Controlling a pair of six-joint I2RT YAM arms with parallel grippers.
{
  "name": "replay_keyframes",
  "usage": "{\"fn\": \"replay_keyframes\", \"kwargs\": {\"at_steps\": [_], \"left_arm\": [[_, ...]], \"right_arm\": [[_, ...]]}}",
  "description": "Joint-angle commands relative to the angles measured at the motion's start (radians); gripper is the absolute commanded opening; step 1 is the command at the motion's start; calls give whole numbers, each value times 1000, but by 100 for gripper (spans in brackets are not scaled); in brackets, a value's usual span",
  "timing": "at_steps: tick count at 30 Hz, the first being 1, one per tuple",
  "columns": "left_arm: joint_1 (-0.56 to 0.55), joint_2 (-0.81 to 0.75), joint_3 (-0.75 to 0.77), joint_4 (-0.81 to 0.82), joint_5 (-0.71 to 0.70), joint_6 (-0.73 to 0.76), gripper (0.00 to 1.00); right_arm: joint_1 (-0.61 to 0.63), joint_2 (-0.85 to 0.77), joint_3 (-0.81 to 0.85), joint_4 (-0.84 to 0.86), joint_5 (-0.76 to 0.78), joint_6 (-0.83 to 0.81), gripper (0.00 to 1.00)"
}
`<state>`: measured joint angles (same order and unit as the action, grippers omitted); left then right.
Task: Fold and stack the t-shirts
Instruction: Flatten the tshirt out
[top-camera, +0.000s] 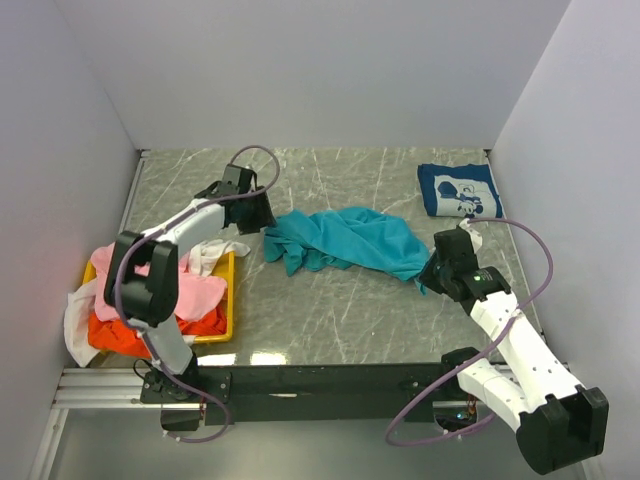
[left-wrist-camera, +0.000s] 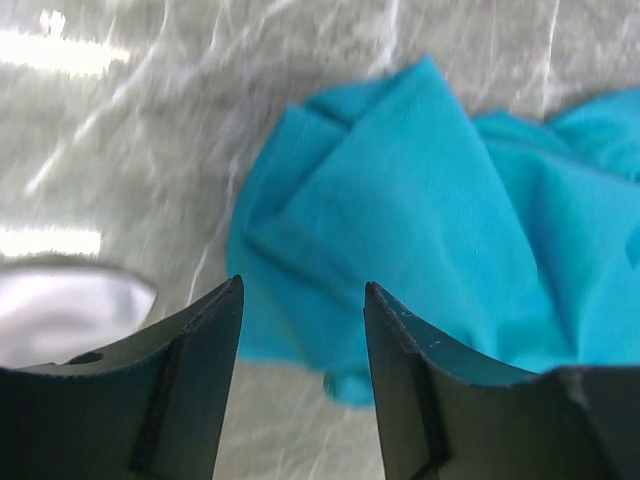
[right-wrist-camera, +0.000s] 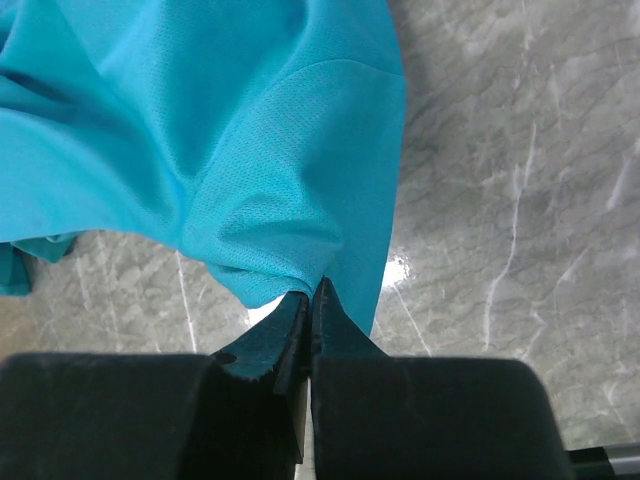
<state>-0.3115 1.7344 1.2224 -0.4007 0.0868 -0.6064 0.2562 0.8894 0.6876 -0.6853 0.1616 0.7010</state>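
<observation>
A crumpled teal t-shirt (top-camera: 345, 240) lies across the middle of the marble table. My left gripper (left-wrist-camera: 303, 290) hovers open just above its left end (left-wrist-camera: 400, 210), with nothing between the fingers. My right gripper (right-wrist-camera: 312, 290) is shut on the shirt's right edge (right-wrist-camera: 270, 230), pinching a fold of cloth lifted off the table. A folded navy t-shirt with white cartoon print (top-camera: 460, 190) rests at the far right. Pink (top-camera: 190, 290), orange (top-camera: 120, 335) and white (top-camera: 210, 255) t-shirts are heaped in the yellow tray.
The yellow tray (top-camera: 232, 300) sits at the near left by the left arm's base. White walls close in the table on three sides. A black rail (top-camera: 320, 380) runs along the near edge.
</observation>
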Motion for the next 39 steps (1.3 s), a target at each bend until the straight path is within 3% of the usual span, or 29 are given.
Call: {"fn": "replay_keyframes", "kwargs": {"at_steps": [1, 27, 34, 39], "left_arm": [[5, 78, 78, 63, 16, 8, 56], [6, 197, 127, 126, 2, 16, 40], [6, 197, 135, 125, 8, 8, 1], [8, 186, 183, 103, -7, 5, 0]], "right_arm": [[-5, -17, 1, 41, -5, 18, 0], [-5, -4, -8, 47, -50, 9, 0], [-3, -15, -13, 43, -45, 12, 0], [-5, -17, 29, 32, -25, -1, 0]]}}
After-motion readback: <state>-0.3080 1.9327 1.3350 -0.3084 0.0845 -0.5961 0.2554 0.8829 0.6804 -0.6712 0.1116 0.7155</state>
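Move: The left edge of the teal t-shirt, where I'll pinch it, is about 4 cm ahead of my open left hand, 1 cm to the right and 4 cm below. The shirt's middle lies some 17 cm to my left hand's right, about level with it; the white cloth is roughly 9 cm left and 2 cm back. My right hand already holds the shirt's other end; from it, that left edge is about 33 cm left, 13 cm ahead and 5 cm lower. I reach my left hand forward about 4 cm while sinking nearly as far, down onto the t-shirt's left edge, its fingers narrowing slowly on the way. Once down there I shut them and pinch a bit of the cloth, the wrist keeping its slant. My right hand keeps its grip on the opposite end, holding nearly still with only a 1 cm drift left. ##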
